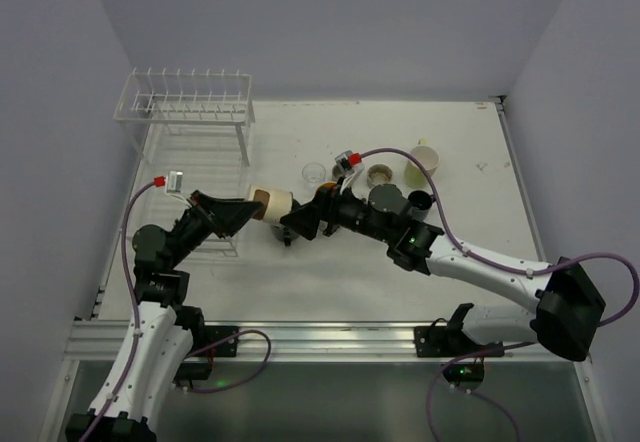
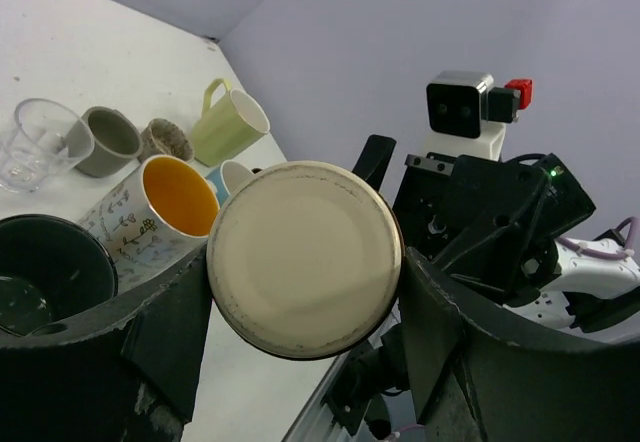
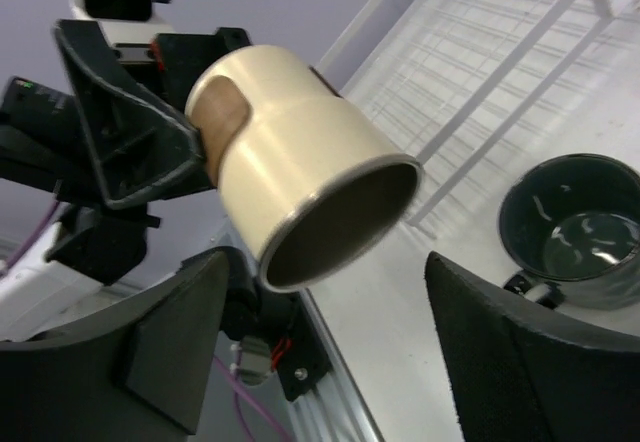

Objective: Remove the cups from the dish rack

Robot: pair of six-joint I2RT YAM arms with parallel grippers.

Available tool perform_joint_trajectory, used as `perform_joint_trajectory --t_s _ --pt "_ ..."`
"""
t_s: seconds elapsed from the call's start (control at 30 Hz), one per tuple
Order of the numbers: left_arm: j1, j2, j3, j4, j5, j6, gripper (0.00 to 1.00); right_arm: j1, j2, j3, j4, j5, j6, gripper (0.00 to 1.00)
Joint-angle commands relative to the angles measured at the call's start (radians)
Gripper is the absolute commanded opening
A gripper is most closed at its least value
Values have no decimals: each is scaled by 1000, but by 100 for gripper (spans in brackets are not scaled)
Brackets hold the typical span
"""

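My left gripper (image 1: 258, 206) is shut on a cream cup (image 1: 274, 203) and holds it sideways above the table, right of the dish rack (image 1: 186, 103). In the left wrist view the cup's round base (image 2: 305, 257) sits between my fingers (image 2: 170, 327). My right gripper (image 1: 295, 224) is open just beyond the cup's mouth. In the right wrist view the cup (image 3: 300, 187) points its dark mouth between my spread fingers (image 3: 530, 352), not touching them. No cups show on the rack.
Cups stand grouped at centre back: clear glass (image 1: 314, 173), tan cup (image 1: 380, 175), yellow-green mug (image 1: 422, 165), dark grey cup (image 1: 388, 199), black cup (image 1: 420, 200). An orange-inside white mug (image 2: 160, 207) stands nearby. The rack's grid tray (image 3: 480, 52) is behind.
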Motion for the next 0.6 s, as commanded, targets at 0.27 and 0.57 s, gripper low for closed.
perform_joint_trajectory --t_s 0.27,0.57 --pt "-73 63 -53 185 2 -60 25 0 76 74 295 -141 105 49" --pt "-103 45 -58 191 3 -60 62 0 40 9 398 -116 147 0"
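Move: The cream cup hangs in the left hand's fingers, its open end facing the right hand; its middle is about 3 cm right and 1 cm ahead of the left hand. From the right hand the cup's middle is roughly 5 cm left, 1 cm back and 3 cm up. Below, a dark green mug stands some 6 cm ahead, 3 cm left and 20 cm down from the right hand; the orange-lined mug is about 12 cm ahead, 8 cm right and 19 cm down. Up and to its left, with a slight draw back, the right hand travels about 5 cm to the cream cup's open end, tipping its fingertips up some 10 degrees and turning a little counter-clockwise. Its fingers close from wide to nearly shut, pinching the cup's rim wall. The left hand keeps its grip and eases 1.5 cm right, dipping slightly and rising again. ##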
